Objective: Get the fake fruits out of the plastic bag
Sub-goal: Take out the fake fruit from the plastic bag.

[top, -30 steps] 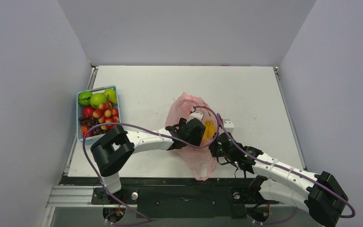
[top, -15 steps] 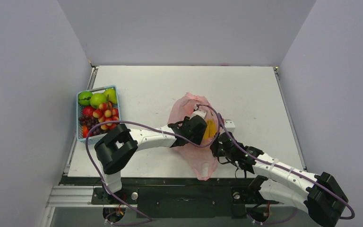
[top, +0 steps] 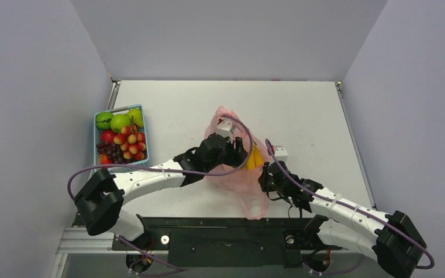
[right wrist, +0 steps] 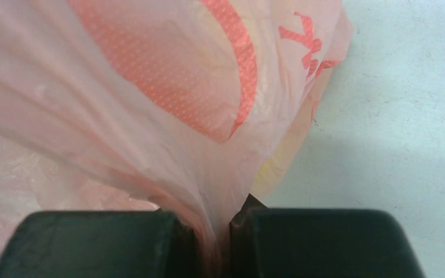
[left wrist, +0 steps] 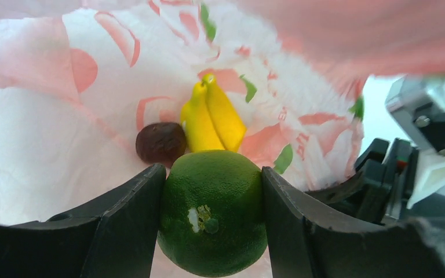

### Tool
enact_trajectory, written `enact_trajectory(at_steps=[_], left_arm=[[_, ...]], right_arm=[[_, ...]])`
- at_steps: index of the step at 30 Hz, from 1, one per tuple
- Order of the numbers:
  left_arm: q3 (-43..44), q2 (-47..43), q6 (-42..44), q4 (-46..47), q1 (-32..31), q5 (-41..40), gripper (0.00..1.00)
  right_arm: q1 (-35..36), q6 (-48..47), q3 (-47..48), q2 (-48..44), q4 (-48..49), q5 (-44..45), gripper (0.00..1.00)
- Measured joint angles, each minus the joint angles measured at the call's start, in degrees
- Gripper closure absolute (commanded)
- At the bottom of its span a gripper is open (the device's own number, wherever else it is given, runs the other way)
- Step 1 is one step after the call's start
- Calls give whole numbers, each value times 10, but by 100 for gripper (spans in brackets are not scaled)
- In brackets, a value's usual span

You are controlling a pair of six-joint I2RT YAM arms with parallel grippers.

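Note:
My left gripper (left wrist: 211, 172) is above the open pink plastic bag (left wrist: 46, 133), shut on a round green fake fruit (left wrist: 211, 211) with a pitted skin that fills the gap between its black fingers (left wrist: 121, 226). Deeper in the bag lie a bunch of yellow bananas (left wrist: 211, 119) and a small dark brown fruit (left wrist: 161, 143). From above, the left gripper (top: 240, 153) is lifted up over the bag (top: 234, 176) beside the bananas (top: 256, 157). My right gripper (right wrist: 213, 223) is shut on a gathered fold of the bag (right wrist: 168, 104) at its near right side (top: 265, 174).
A light-blue basket (top: 96, 152) at the table's left edge holds green apples (top: 120, 121), a red-yellow cluster (top: 131, 142) and dark grapes. White tabletop (right wrist: 400, 116) lies right of the bag. The right arm's wrist (left wrist: 423, 145) sits close beside the bag's mouth.
The left jaws closed onto the green fruit. The left wrist drew back to the left and its elbow swung down and left. The bag shifted with it. The right gripper stayed put.

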Motion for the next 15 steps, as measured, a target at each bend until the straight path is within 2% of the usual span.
enact_trajectory(at_steps=[3,5,12,15], left_arm=[[-14,-17,-12,28,18,28,72],[-21,-20,-27,49,34,82,74],[-96,-33,-166,234,92,411,76],[-131,-92,-188,234,92,508,76]], right_arm=[[-1,-4,0,0,0,0,100],[-2,-5,0,0,-1,2,100],[-22,-11,1,-12,-5,20,100],[-35,-18,2,-13,-7,22,100]])
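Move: The basket, where the held green fruit should go, lies about 41 cm to the left hand's left, some 6 cm ahead and 11 cm lower. Still in the bag, the bananas are some 7 cm to its right and 1 cm ahead, the plum 2 cm right and 1 cm ahead, both about 13 cm below. From the right hand, pinching the bag's rim, the basket is roughly 50 cm left, 14 cm ahead and 2 cm lower. Left hand draws the gripped fruit back 10 cm and up, twisting clockwise; right eases the pinched bag rim right-forward. ##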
